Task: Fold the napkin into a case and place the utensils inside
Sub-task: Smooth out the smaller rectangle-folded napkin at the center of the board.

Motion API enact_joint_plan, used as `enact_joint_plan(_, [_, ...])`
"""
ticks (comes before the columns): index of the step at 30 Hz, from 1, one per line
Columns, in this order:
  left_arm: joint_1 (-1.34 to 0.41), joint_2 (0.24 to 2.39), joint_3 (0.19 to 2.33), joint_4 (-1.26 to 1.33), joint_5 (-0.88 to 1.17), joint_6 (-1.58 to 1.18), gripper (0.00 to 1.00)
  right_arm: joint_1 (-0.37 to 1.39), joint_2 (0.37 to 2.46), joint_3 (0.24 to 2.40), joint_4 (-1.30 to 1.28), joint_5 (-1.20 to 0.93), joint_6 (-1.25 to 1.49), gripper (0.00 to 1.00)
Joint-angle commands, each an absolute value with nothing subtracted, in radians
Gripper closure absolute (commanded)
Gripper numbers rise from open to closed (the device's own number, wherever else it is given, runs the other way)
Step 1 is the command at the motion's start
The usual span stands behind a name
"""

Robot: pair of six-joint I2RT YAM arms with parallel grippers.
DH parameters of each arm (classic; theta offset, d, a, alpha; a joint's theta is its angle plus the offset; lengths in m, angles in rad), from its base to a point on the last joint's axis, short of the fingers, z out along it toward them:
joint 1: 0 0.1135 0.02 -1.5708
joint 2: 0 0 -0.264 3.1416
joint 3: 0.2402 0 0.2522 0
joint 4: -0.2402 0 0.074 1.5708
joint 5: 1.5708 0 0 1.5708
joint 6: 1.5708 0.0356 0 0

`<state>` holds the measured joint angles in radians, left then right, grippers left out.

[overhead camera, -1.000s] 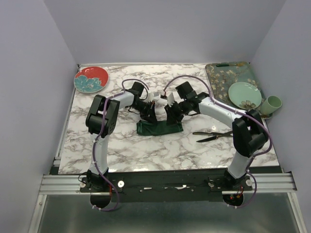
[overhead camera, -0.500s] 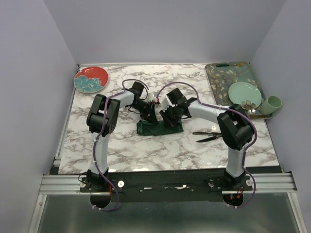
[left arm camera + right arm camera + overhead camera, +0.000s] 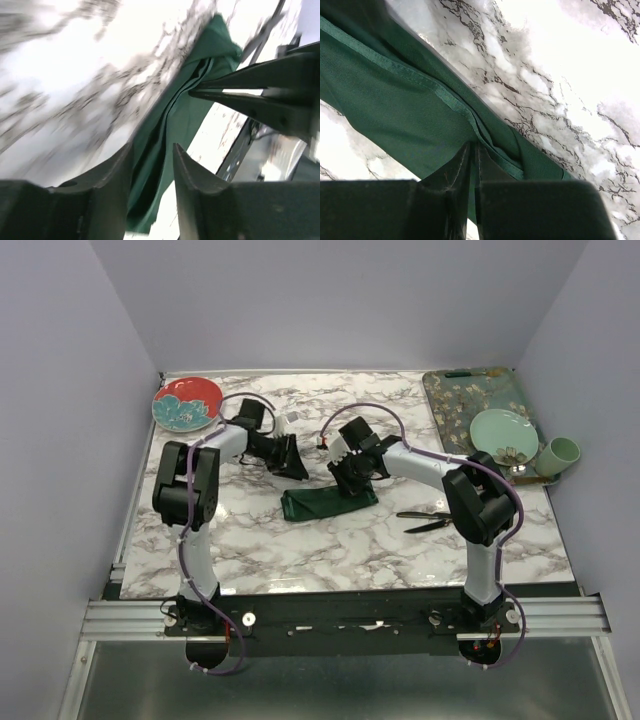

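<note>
The dark green napkin (image 3: 322, 505) lies folded into a narrow strip at the table's middle. It shows as layered folds in the left wrist view (image 3: 175, 125) and as a hemmed band in the right wrist view (image 3: 395, 105). My right gripper (image 3: 350, 483) is down on its far right edge, jaws pinched together on the cloth (image 3: 474, 146). My left gripper (image 3: 293, 458) hangs open just behind the strip's left end, nothing between its fingers (image 3: 152, 152). Two black utensils (image 3: 440, 519) lie on the marble to the right of the napkin.
A red floral plate (image 3: 187, 403) sits at the far left corner. At the far right, a teal floral tray (image 3: 460, 390) carries a pale green plate (image 3: 503, 436), with a green cup (image 3: 562, 453) beside it.
My left gripper has opened, let go of the napkin and pulled back to the left. The right gripper has come down on the napkin's edge and closed further.
</note>
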<state>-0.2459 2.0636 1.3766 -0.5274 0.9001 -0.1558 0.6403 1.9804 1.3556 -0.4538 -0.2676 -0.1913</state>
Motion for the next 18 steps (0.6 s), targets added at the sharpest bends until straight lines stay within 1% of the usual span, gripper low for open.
enact_joint_plan(1, [-0.179, 1.907, 1.28, -0.434, 0.9, -0.233, 0.61, 0.644, 2.017, 1.35, -0.532, -0.215, -0.173, 0.85])
enact_joint_plan(3, [-0.184, 1.862, 1.229, -0.425, 0.954, -0.262, 0.69, 0.643, 2.017, 1.348, -0.532, -0.212, -0.169, 0.84])
enact_joint_plan(4, [-0.198, 1.852, 1.183, -0.414, 0.975, -0.294, 0.77, 0.644, 2.019, 1.348, -0.534, -0.213, -0.164, 0.85])
enact_joint_plan(7, [-0.228, 1.836, 1.115, -0.379, 0.996, -0.327, 0.87, 0.644, 2.02, 1.348, -0.534, -0.216, -0.153, 0.85])
enact_joint_plan(11, [-0.265, 1.882, 1.091, -0.302, 0.963, -0.391, 0.92, 0.643, 2.02, 1.347, -0.534, -0.201, -0.152, 0.84])
enact_joint_plan(16, [-0.267, 1.993, 1.126, -0.345, 0.879, -0.365, 0.99, 0.643, 2.002, 1.359, -0.534, -0.164, -0.16, 0.83])
enact_joint_plan(18, [-0.267, 2.026, 1.128, -0.356, 0.864, -0.35, 1.0, 0.644, 1.985, 1.367, -0.538, -0.138, -0.175, 0.82])
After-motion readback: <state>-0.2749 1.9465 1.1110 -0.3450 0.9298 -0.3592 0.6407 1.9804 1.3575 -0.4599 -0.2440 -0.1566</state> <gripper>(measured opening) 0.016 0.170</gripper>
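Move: Behind the left hand, about 6 cm back, 1 cm to its left and 3 cm below it, lies the left end of the folded napkin; the napkin's middle is some 5 cm back and 6 cm to the right of that hand. The right hand is already down on the napkin's right half, with the napkin's middle about 3 cm back and 4 cm to its left. The utensils lie roughly 18 cm right and 7 cm back of the right hand. Swinging in a quick arc, the left hand first lifts about 4 cm and veers some 3 cm left, then draws back about 6 cm and sinks again to a little under its starting height, coming in over the napkin's left half. On the way its half-open fingers shut on nothing; whether the tips touch the cloth can't be seen. The right hand stays put, its nearly closed fingertips still resting on the napkin near the far edge. ##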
